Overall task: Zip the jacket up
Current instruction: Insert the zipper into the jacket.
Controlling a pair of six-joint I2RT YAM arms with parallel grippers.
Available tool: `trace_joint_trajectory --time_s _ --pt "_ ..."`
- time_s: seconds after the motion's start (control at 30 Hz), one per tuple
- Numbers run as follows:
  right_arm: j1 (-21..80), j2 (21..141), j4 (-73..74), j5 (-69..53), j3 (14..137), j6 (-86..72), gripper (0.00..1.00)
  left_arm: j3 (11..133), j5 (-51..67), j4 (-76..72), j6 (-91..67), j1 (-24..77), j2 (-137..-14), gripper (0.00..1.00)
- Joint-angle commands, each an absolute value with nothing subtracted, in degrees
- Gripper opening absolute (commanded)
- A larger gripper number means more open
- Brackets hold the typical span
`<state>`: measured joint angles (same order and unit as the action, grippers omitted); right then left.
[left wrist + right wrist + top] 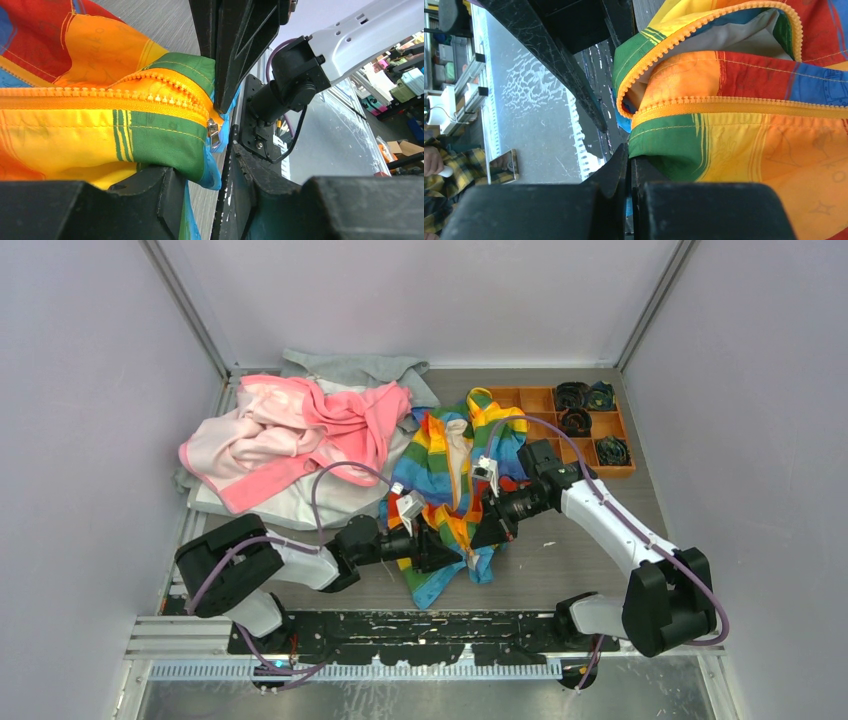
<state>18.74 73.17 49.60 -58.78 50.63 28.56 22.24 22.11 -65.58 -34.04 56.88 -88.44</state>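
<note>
The rainbow-striped jacket (450,465) lies mid-table, its cream lining showing at the open collar. Both grippers meet at its lower hem. My left gripper (443,552) is open; in the left wrist view (207,170) the green and blue hem corner drapes over one finger (150,195), with a gap to the other. The metal zipper slider (213,131) sits at the bottom end of the orange zipper. My right gripper (487,533) is shut (629,160), pinching the jacket's (749,140) blue hem edge beside the orange zipper teeth (724,106).
A pink garment (290,435) is heaped at the back left on a grey garment (350,368). An orange compartment tray (510,398) holding black parts (575,395) stands at the back right. Walls close in on three sides.
</note>
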Motion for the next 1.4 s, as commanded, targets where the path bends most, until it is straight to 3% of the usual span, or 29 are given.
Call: trace_joint_trajectory --time_s 0.0,0.2,0.37,0.5,0.53,0.6,0.83,1.07,1.23,1.37 --pt "18.71 73.22 49.28 -61.06 52.47 29.18 0.01 22.88 22.15 -72.28 -34.89 57.34 -89.99 0.39" --pt "18.72 73.13 49.43 -61.63 52.56 29.25 0.01 23.27 21.53 -72.26 -34.94 57.54 -91.29 0.38" --pt "18.71 73.26 49.43 -61.87 52.47 29.22 0.01 24.17 21.64 -72.29 -35.35 57.54 -92.20 0.30" --pt "18.65 73.36 49.39 -61.58 52.47 29.14 0.01 25.01 22.41 -72.18 -35.59 57.57 -92.69 0.19" --pt "18.69 73.37 49.27 -61.46 52.44 29.10 0.01 25.19 22.59 -72.16 -35.67 57.55 -92.80 0.09" --pt "18.69 73.39 49.30 -61.38 52.46 29.01 0.01 25.31 23.02 -72.17 -35.83 57.50 -92.98 0.00" --pt "18.72 72.49 48.25 -58.79 53.53 28.82 0.01 29.20 27.69 -60.72 -38.03 57.52 -92.17 0.00" --pt "18.96 68.11 37.62 -47.52 51.44 20.42 0.01 33.45 33.34 -44.95 -36.75 57.50 -90.09 0.00" --pt "18.93 67.08 37.99 -44.09 50.75 20.47 0.01 33.59 35.58 -45.12 -37.34 56.98 -89.46 0.00" --pt "19.03 67.54 41.68 -51.72 51.01 23.70 0.01 34.54 37.77 -45.72 -38.78 56.40 -90.67 0.00"
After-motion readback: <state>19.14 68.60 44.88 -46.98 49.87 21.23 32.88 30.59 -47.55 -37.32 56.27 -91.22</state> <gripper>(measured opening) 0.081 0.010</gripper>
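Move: The green-banded corner with the left zipper strip's end lies roughly 2 cm to the right of the left hand and 1 cm below, level with it fore and aft, between its open fingers. The slider is about 4 cm to the left hand's right and 1 cm ahead. The blue hem spreads some 6 cm back and 7 cm below. From the right hand, already pinching the other edge beside the slider, that strip end is about 2 cm left, 1 cm back and 1 cm below. The left fingers shut on the green corner just below the zipper teeth after sinking about 1.5 cm with the gripper open, then carry the strip's end another 1.5 cm to the right, the fingertips tipping downwards. Late on, the right hand, still pinching its edge, shifts about 2 cm forward and 1.5 cm right, turning slightly clockwise. ##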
